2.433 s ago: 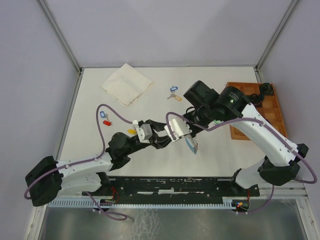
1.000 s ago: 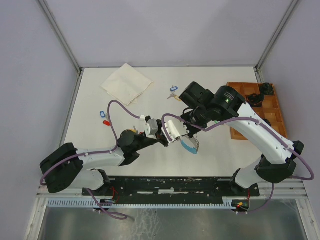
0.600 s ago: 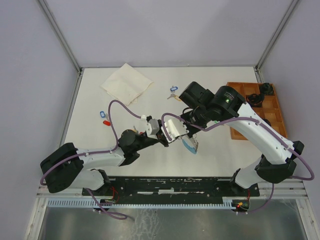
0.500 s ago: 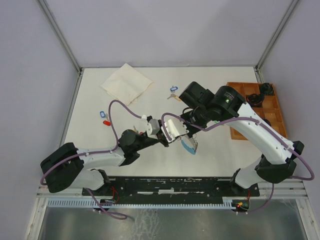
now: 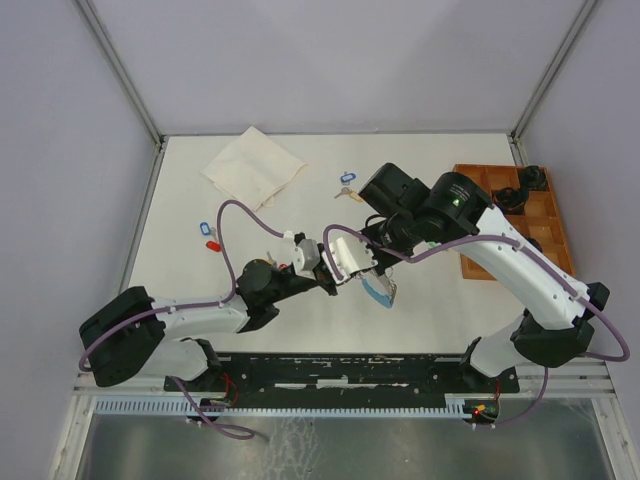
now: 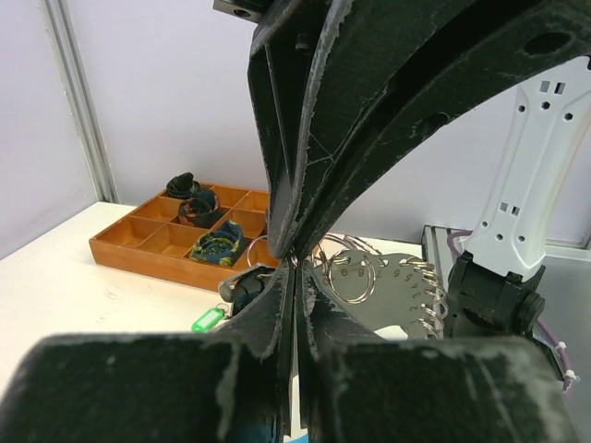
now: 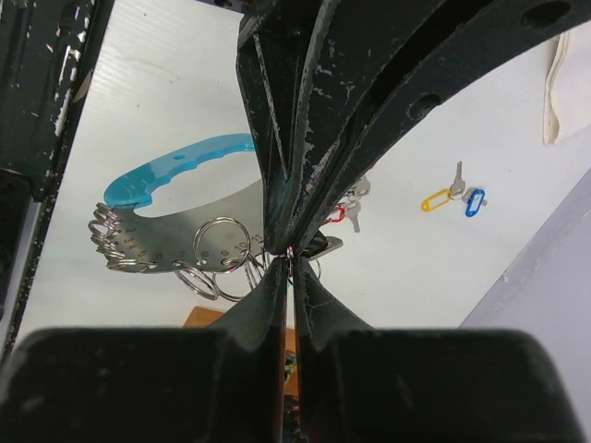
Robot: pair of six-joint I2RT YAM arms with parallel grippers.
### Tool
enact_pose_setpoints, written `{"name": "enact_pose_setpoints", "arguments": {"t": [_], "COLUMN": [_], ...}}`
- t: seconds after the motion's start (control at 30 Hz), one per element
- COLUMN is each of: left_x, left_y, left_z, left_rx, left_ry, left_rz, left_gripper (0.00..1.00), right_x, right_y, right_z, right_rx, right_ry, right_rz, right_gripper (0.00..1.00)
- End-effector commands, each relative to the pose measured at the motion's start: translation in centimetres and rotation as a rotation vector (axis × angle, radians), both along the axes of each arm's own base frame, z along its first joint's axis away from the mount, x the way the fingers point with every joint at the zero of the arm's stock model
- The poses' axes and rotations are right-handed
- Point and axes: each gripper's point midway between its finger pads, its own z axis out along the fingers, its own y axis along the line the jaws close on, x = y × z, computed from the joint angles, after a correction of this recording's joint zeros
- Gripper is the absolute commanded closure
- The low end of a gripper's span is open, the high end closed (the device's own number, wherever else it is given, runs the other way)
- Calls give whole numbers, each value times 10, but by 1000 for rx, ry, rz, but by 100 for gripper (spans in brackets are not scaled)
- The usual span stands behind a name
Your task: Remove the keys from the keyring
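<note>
The keyring (image 5: 381, 291), a silver numbered plate (image 6: 397, 286) with a light-blue band (image 7: 175, 166) and several split rings, hangs above the table's middle. My right gripper (image 7: 288, 259) is shut, its tips pinching a thin ring at the plate's edge. My left gripper (image 6: 295, 264) meets it tip to tip and is shut on the same bunch of rings. A green-tagged key (image 6: 208, 320) and a red-tagged key (image 7: 337, 214) lie on the table. Loose keys lie on the table: blue tag (image 5: 347, 177), yellow (image 5: 351, 195), and blue (image 5: 206, 228) and red (image 5: 211, 245) at the left.
A folded white cloth (image 5: 252, 168) lies at the back left. A wooden compartment tray (image 5: 520, 215) with dark items stands at the right edge, also seen from the left wrist as the tray (image 6: 138, 242). Purple cables loop over both arms.
My left gripper's jaws have closed at the ring bunch. Both arms and the keyring have stayed almost where they were over the last second.
</note>
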Motion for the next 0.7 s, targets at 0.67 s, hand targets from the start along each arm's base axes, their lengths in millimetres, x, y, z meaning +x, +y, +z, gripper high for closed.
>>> {"name": "enact_pose_setpoints", "arguments": {"t": [0.67], "left_x": [-36], "left_y": [61], "left_z": [66], "left_rx": [-311], "left_ry": [-265], "left_rz": [38], "left_gripper": [97], "right_x": [14], "right_y": [33], "right_z": [66], "right_rx": [702], "right_ry": [373], "right_rz": [-207], "right_gripper": [54]}}
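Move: The keyring is pinched at its small rings by both shut hands, whose tips meet there; its plate and blue handle hang some 5 cm back, 1 cm right and 4 cm below each hand. A loose-hanging key sits about 2 cm ahead, 1 cm right and 2 cm below the tips. On the table, some 22 cm below the hands, the red and green tags lie about 9 cm ahead and 3 cm left, the yellow and blue tags about 23 cm ahead and 4 cm left. The keyring's rings are let go by the right fingers, which open about halfway as that hand rises nearly 4 cm and goes some 2 cm forward, its fingertips swinging up towards the left by roughly 30 degrees. The left hand, still pinching the rings, draws the keyring about 4 cm left and 2 cm back, away from the right hand, lifting slightly. ##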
